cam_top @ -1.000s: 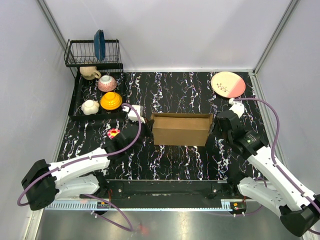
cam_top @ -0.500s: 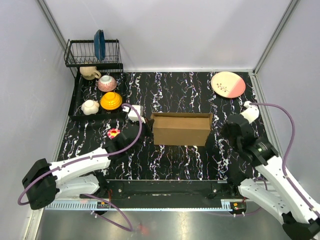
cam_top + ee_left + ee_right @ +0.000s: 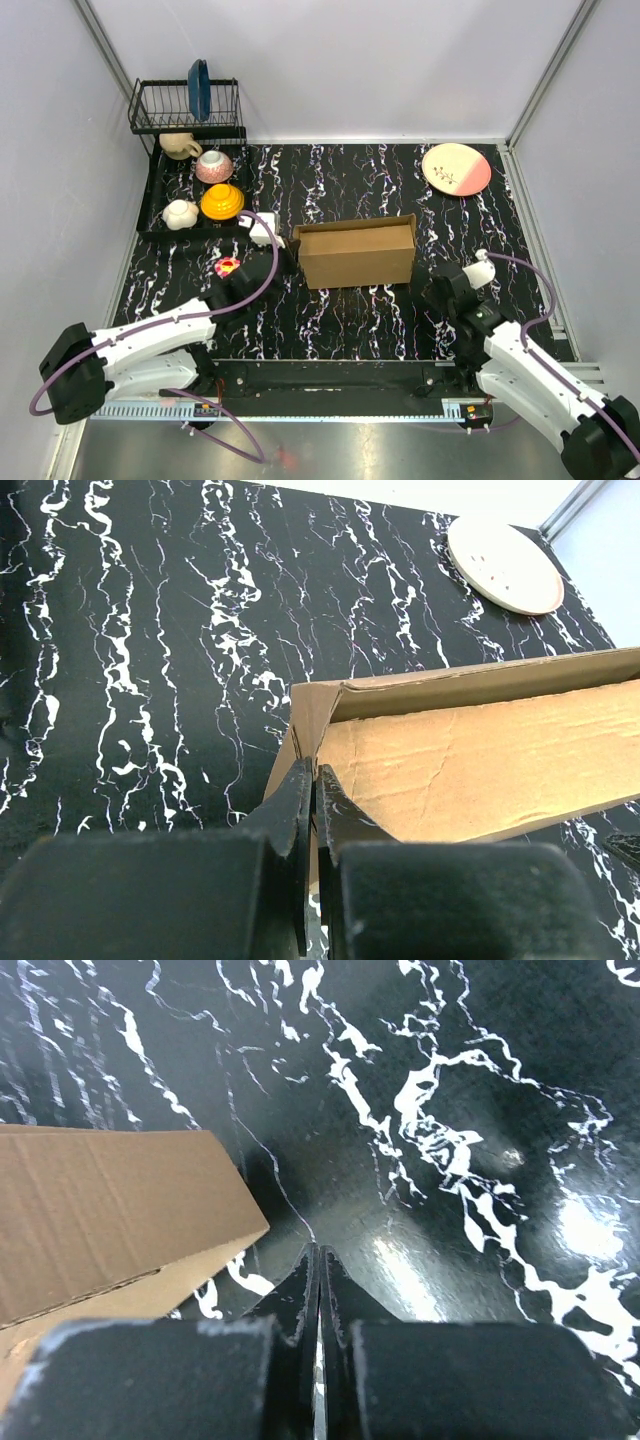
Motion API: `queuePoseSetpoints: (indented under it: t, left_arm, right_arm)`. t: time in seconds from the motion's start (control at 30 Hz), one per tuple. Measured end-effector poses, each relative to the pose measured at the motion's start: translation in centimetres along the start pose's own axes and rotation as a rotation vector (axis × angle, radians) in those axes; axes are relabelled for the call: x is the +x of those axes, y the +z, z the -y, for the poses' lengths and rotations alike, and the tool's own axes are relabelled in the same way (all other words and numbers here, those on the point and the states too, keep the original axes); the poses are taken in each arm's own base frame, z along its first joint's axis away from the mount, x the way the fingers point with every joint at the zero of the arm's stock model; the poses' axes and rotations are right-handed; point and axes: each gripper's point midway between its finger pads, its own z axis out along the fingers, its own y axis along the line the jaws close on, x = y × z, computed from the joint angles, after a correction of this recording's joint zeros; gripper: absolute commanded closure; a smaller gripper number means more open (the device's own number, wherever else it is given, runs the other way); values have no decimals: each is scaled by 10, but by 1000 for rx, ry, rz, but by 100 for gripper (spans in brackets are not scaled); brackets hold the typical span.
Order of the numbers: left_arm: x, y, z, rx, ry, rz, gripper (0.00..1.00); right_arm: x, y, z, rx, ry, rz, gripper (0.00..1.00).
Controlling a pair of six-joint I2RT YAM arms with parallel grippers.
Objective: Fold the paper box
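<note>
The paper box [image 3: 355, 252] is an open-topped brown cardboard shape standing mid-table, slightly skewed. My left gripper [image 3: 289, 248] is at its left end. In the left wrist view the fingers [image 3: 313, 770] are shut on the top edge of the box's end wall [image 3: 305, 715], with the inner long wall [image 3: 480, 765] to the right. My right gripper [image 3: 434, 286] sits low on the table, off the box's near right corner and apart from it. Its jaws [image 3: 319, 1248] are shut on nothing, and the box corner [image 3: 120, 1210] lies to their left.
A dish rack [image 3: 185, 105] with a blue plate [image 3: 199, 88] stands back left, above a tray holding a mug [image 3: 180, 146], a pink bowl [image 3: 213, 165], an orange bowl [image 3: 221, 201] and a white piece [image 3: 180, 213]. A pink plate [image 3: 456, 168] lies back right. A small red-yellow item [image 3: 228, 266] lies by the left arm.
My right gripper left the box's right end, drew back toward the near edge and shut. The box shifted a little left and turned slightly with the left gripper.
</note>
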Motion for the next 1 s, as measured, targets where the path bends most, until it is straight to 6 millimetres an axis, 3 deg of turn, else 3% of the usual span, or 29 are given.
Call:
queuePoseSetpoints:
  t: [0.1,0.27,0.43,0.53,0.73,1.0]
  left_arm:
    - [-1,0,-2,-9,10,4,100]
    - [-3,5,0,-21,51,-3,100]
    - [-4,12,4,-27,107,-18,100]
    - [-4,15,5,-30,135,-24,100]
    - [-6,17,4,-36,166,-27,100]
    - [-12,19,-10,-74,182,-23,100]
  right_arm:
    - [-6,1,-6,-56,57,43,100]
    - [-34,-1,-27,-136,150,147,100]
    - [-45,16,-28,-128,200,183,100]
    - [-38,33,-26,-114,198,155,100]
    - [-4,58,-37,-170,157,28,100]
    - [14,62,-55,-276,152,-54,100]
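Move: The paper box's right end is roughly 8 cm ahead of the right hand and 5 cm to its left, near its height; the plate lies about 28 cm ahead and 7 cm right. The left hand is already at the box's left end, the right end some 27 cm to its right and 6 cm lower; the flower toy lies about 16 cm to its left, level, 14 cm below. Shut right hand reaches about 7 cm forward, then left against the box's right end; left hand eases forward. ##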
